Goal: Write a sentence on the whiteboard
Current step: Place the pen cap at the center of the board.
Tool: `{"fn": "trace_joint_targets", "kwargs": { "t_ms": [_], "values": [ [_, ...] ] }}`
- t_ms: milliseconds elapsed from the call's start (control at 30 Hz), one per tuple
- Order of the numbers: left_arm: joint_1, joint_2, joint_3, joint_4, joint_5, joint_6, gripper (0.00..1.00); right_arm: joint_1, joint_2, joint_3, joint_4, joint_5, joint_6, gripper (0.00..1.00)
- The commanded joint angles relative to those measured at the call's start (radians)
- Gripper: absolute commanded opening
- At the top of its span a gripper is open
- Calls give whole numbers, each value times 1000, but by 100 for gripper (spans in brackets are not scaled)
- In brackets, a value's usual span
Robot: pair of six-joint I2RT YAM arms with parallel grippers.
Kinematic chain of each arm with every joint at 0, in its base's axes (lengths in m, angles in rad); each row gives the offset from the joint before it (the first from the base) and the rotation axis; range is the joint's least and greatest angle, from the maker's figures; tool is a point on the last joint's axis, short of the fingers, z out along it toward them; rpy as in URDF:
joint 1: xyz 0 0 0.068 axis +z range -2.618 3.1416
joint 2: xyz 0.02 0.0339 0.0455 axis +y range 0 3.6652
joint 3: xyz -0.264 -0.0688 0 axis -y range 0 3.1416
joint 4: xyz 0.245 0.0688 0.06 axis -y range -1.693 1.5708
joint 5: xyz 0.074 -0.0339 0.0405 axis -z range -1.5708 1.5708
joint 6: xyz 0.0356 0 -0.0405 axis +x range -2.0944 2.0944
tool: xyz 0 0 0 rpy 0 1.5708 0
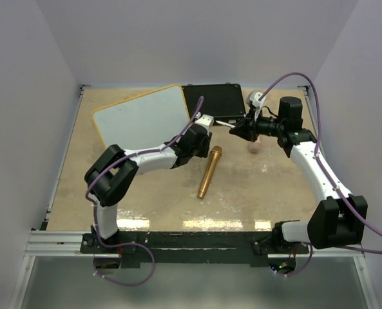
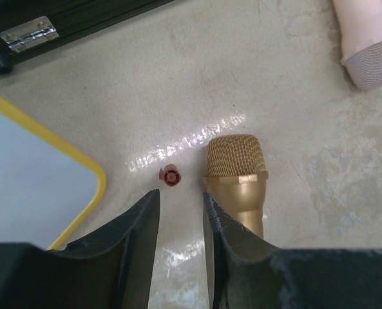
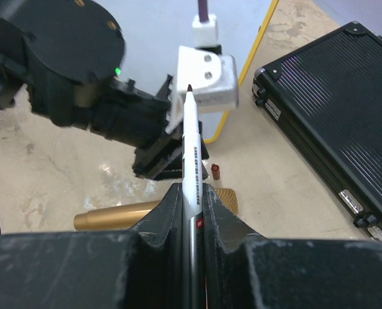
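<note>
The whiteboard [image 1: 142, 116] lies at the back left, with a yellow frame and a pale face. The face is bare in the top view, and no sentence is in view. My right gripper [image 3: 191, 190] is shut on a white marker [image 3: 192, 141] whose dark tip is uncapped and points toward the left arm. In the top view the right gripper [image 1: 237, 131] hovers right of the board, in front of the black case. My left gripper [image 2: 181, 196] stands open and empty just above the table. A small red cap [image 2: 170, 176] lies just beyond its fingertips.
A gold microphone [image 1: 210, 170] lies mid-table, its mesh head [image 2: 237, 174] close beside my left gripper's right finger. A pink microphone [image 2: 368, 38] lies farther right. The black case [image 1: 213, 103] sits at the back, next to the whiteboard corner [image 2: 23, 180].
</note>
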Motion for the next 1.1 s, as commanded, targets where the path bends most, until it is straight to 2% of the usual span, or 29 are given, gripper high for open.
{"fn": "trace_joint_targets", "kwargs": {
  "t_ms": [0, 33, 67, 233, 333, 433, 467, 500, 567, 667, 933, 1067],
  "values": [
    [36, -199, -60, 19, 107, 66, 39, -15, -36, 7, 17, -7, -3, 0],
    [45, -278, -83, 21, 124, 79, 41, -14, -36, 7, 15, -13, -4, 0],
    [61, -320, -124, 18, 153, 89, 48, -15, -36, 7, 14, -18, -7, 0],
    [139, -613, -208, -82, 207, 171, 57, -15, -33, 7, 7, -36, -13, 0],
    [249, -768, -249, -174, 256, 201, 63, -15, -32, 8, 3, -47, -18, 0],
    [415, -891, -295, -217, 304, 220, 68, -14, -32, 7, 1, -59, -18, 0],
    [514, -915, -307, -223, 366, 221, 69, -14, -28, 7, 1, -62, -18, 0],
    [566, -955, -318, -224, 405, 217, 71, -14, -28, 5, 3, -64, -20, 0],
    [713, -987, -343, -235, 498, 220, 80, -11, -28, 5, 1, -70, -20, 0],
    [827, -1024, -360, -235, 533, 229, 82, -12, -32, 4, 3, -75, -15, 0],
    [914, -1006, -346, -226, 520, 218, 98, 3, -32, 1, 6, -82, -13, 0],
    [966, -995, -357, -205, 473, 201, 98, 24, -25, 2, 3, -82, -17, 0]
  ]
}}
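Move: Just ahead of the left fingertips, about 3 cm forward of the hand and some 3 cm below it, is the pen cap, already let go. The microphone's head is roughly 5 cm to the hand's right and 1 cm ahead. The whiteboard's middle is about 21 cm left and 12 cm ahead, the black case about 5 cm right and 22 cm out. For the right hand, still holding the pen, the cap lies some 10 cm left, 6 cm ahead and 21 cm below. Leaving the freed pen cap behind, the left hand climbs steeply by about 20 cm, edging back slightly, then sweeps some 30 cm to the left, high above the whiteboard towards its left side. On the way the fingers spread from about a third to nearly fully open, and the wrist tips upward about 20 degrees and swings counter-clockwise. ##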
